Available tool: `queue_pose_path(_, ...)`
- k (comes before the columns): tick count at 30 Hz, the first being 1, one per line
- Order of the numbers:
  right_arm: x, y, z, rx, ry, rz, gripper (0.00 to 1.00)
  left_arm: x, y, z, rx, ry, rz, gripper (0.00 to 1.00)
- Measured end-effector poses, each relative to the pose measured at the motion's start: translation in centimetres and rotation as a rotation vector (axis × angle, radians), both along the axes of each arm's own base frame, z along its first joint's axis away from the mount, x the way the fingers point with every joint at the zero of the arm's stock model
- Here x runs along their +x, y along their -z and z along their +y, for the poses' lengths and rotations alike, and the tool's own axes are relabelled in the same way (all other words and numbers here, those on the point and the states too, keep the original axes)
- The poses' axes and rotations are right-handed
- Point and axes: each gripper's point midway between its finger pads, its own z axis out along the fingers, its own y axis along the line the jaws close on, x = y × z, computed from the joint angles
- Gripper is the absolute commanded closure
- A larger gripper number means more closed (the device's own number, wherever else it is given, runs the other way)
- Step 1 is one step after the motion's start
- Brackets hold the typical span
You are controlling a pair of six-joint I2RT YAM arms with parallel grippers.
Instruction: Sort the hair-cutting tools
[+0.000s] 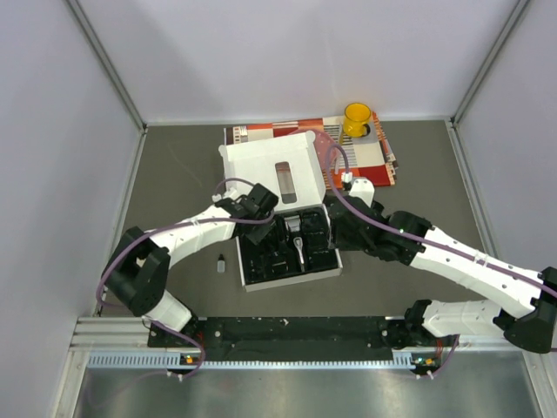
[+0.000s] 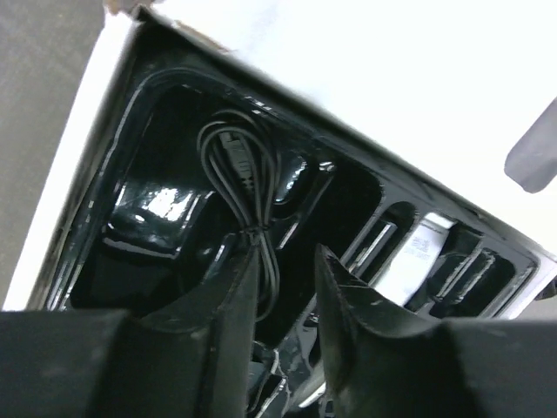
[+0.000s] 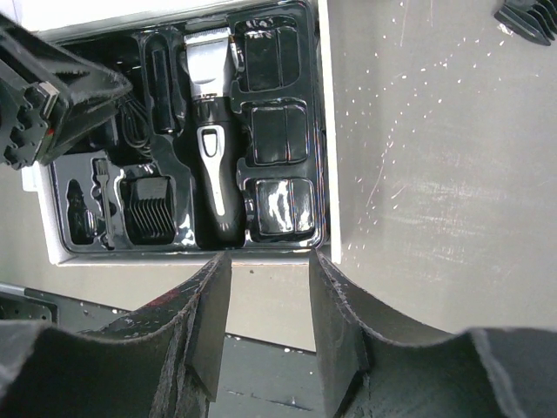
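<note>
The white box (image 1: 233, 155) lies open with its black moulded tray (image 1: 261, 272) in front. The black-and-silver clipper (image 3: 210, 146) lies in the tray's long middle slot, and a black guard comb (image 3: 148, 209) sits in a slot beside it. The coiled black cord (image 2: 237, 170) rests in a deep tray pocket. My left gripper (image 2: 283, 257) hangs low over that pocket, open, with the cord running down past its left finger (image 2: 237, 300). My right gripper (image 3: 270, 266) stands open and empty over the tray's rim. In the top view the left gripper (image 1: 271, 218) and the right gripper (image 1: 335, 228) flank the tray.
A small clear bottle with a black cap (image 1: 221, 262) lies on the table left of the box. A yellow cup (image 1: 357, 119) stands on a patterned mat (image 1: 365, 161) behind the box. A black ridged piece (image 3: 526, 22) shows at the right wrist view's top right corner. Grey walls enclose the table.
</note>
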Motion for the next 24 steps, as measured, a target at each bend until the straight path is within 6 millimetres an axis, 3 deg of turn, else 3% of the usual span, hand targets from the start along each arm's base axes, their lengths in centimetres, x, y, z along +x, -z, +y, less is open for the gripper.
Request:
queue_pose_path(3,0.0,0.0,0.0,0.000,0.000,-0.001,0.59,0.6,-1.0,-0.4,0.011,0.024,-0.011,0.38)
queue_pose_path(12,0.2,-1.1,0.2,0.017,0.002,-0.013,0.58,0.6,-3.9,0.4,0.038,0.075,-0.075,0.29)
queue_pose_path(18,0.8,-2.0,1.2,0.023,0.002,-0.015,0.59,0.5,-9.3,2.8,0.095,0.128,-0.242,0.29)
queue_pose_path(21,1.2,-1.5,2.2,0.006,-0.005,0.005,0.59,-0.3,-12.2,4.9,0.132,0.162,-0.347,0.29)
queue_pose_path(24,1.3,-0.5,3.8,-0.021,-0.025,0.036,0.59,-1.8,-13.5,7.5,0.186,0.202,-0.415,0.27)
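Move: Left hand: the cable lies in the box's far-left tray about 2 cm below, 1 cm ahead and 1 cm left; the clipper some 9 cm right and 3 cm back; the white bottle about 12 cm left and 8 cm back, 4 cm lower. Right hand: the clipper lies roughly 9 cm left, 5 cm ahead and 16 cm below; the cable about 17 cm left, 10 cm ahead. Left fingers spread wide and rise 13 cm off the cable, swinging left; right hand shifts 4 cm left, towards the clipper. ##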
